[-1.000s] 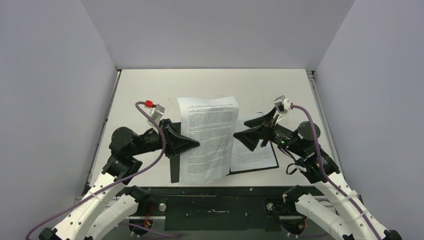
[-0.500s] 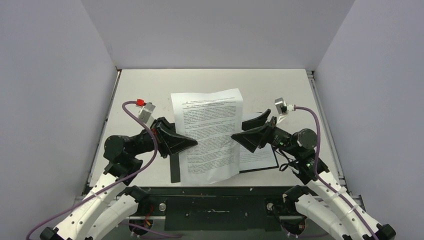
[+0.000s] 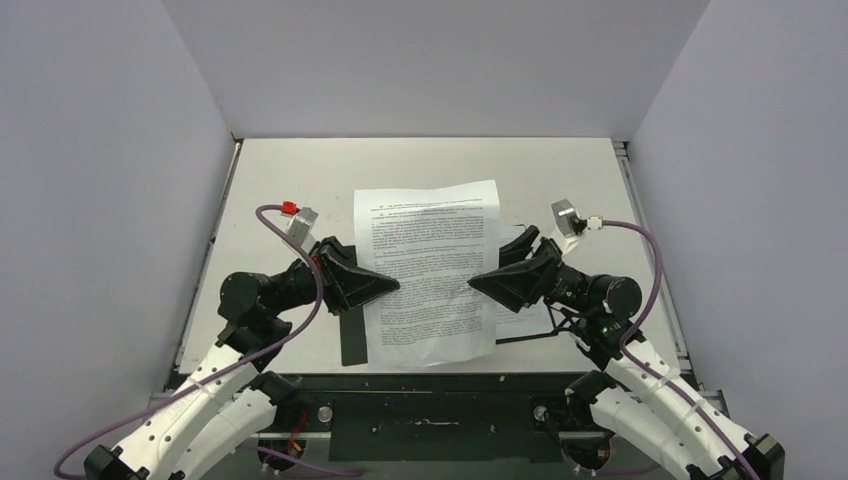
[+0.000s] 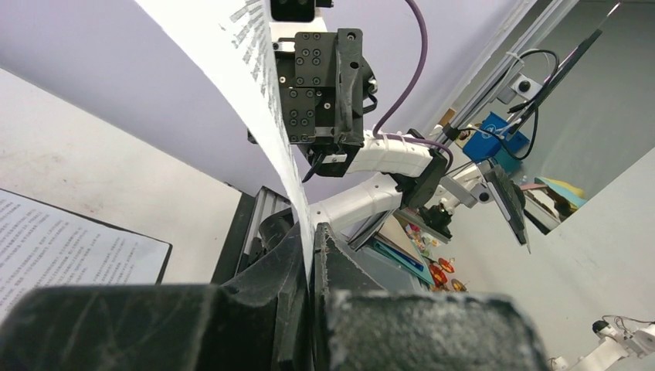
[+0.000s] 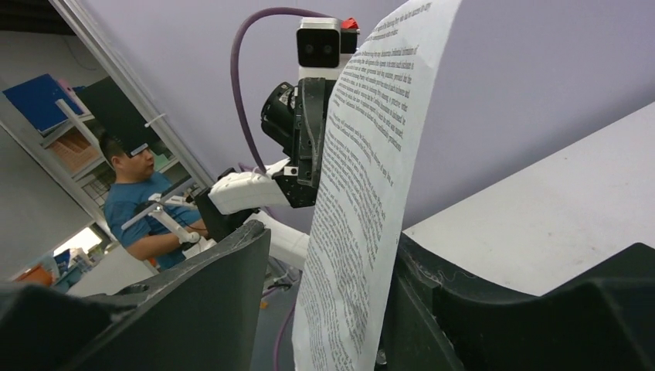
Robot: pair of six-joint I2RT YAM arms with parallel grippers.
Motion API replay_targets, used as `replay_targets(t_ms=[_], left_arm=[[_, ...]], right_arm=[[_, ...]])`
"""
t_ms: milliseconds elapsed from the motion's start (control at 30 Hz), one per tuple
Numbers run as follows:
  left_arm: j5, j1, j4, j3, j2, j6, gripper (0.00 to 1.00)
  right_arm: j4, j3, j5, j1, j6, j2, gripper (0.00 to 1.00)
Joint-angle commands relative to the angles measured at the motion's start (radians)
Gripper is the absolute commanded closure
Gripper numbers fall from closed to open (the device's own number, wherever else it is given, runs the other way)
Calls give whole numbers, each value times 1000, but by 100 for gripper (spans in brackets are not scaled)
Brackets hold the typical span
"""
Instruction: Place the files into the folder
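One of the files, a white printed sheet (image 3: 430,270), hangs above the table between both arms. My left gripper (image 3: 393,285) is shut on its left edge; in the left wrist view the sheet (image 4: 263,93) rises from the pinched jaws (image 4: 311,232). My right gripper (image 3: 476,283) straddles the right edge, open. In the right wrist view the sheet (image 5: 371,154) rests against the right finger (image 5: 432,294), with a gap to the left finger (image 5: 224,286). The black folder (image 3: 350,338) lies open under the sheet. A second printed sheet (image 3: 522,318) (image 4: 62,247) lies on its right half.
The grey table (image 3: 300,180) is walled by lilac panels on three sides. A dark metal rail (image 3: 430,395) runs along the near edge between the arm bases. A person in blue (image 5: 143,209) sits beyond the table in the right wrist view.
The right gripper came in around the sheet's right edge and its jaws narrowed. The held sheet shifted right and spread flatter. The left gripper stayed shut on it.
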Motion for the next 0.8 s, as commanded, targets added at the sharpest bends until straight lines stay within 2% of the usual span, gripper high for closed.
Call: replay_targets(t_ms=[0, 167, 233, 267, 300, 367, 467, 533, 567, 633, 700, 767], left_arm=[[-43, -8, 63, -1, 2, -1, 100], [-64, -9, 27, -3, -3, 17, 100], [-70, -9, 19, -6, -3, 21, 100], [-73, -10, 15, -7, 1, 25, 100], [-76, -11, -10, -6, 4, 35, 100], [-88, -12, -59, -7, 11, 60, 100], [-120, -12, -116, -12, 12, 88, 80], [-148, -13, -175, -9, 5, 117, 58], [-165, -12, -205, -8, -1, 132, 42], [-211, -12, -271, -5, -10, 166, 24], [-260, -12, -339, -2, -18, 190, 16], [-318, -12, -420, 8, -19, 221, 13]], right_arm=[[120, 20, -24, 17, 23, 18, 53], [33, 43, -14, 28, -34, 2, 68], [-19, 54, -2, 30, -62, -5, 80], [-47, 62, 6, 31, -80, -7, 91], [-89, 71, 17, 31, -98, -10, 94], [-180, 92, 36, 30, -143, -16, 95], [-275, 112, 79, 32, -204, -39, 95], [-310, 126, 90, 32, -230, -51, 95], [-339, 135, 96, 32, -245, -54, 95], [-417, 165, 122, 31, -308, -65, 95], [-521, 213, 162, 32, -376, -74, 95], [-637, 259, 209, 31, -445, -76, 95]])
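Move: The loose sheet stands up between my hands some 35 cm over the table. Its middle is about 6 cm left of my right hand, whose half-open fingers straddle its right side, and about 4 cm right of my left hand, which still pinches its left side. The open folder lies below, its middle roughly 20 cm ahead and 1 cm left of my right hand; the page already in it is about 12 cm right and 23 cm ahead of that hand. I shut my right fingers on the sheet's right side almost in place, and only then open my left fingers wide and let its left side go. The left hand slips away forward and down, about 5 cm each, swinging its fingertips forward some 10 degrees; the right keeps its pinch, eases forward a little under 2 cm and turns slightly clockwise. ##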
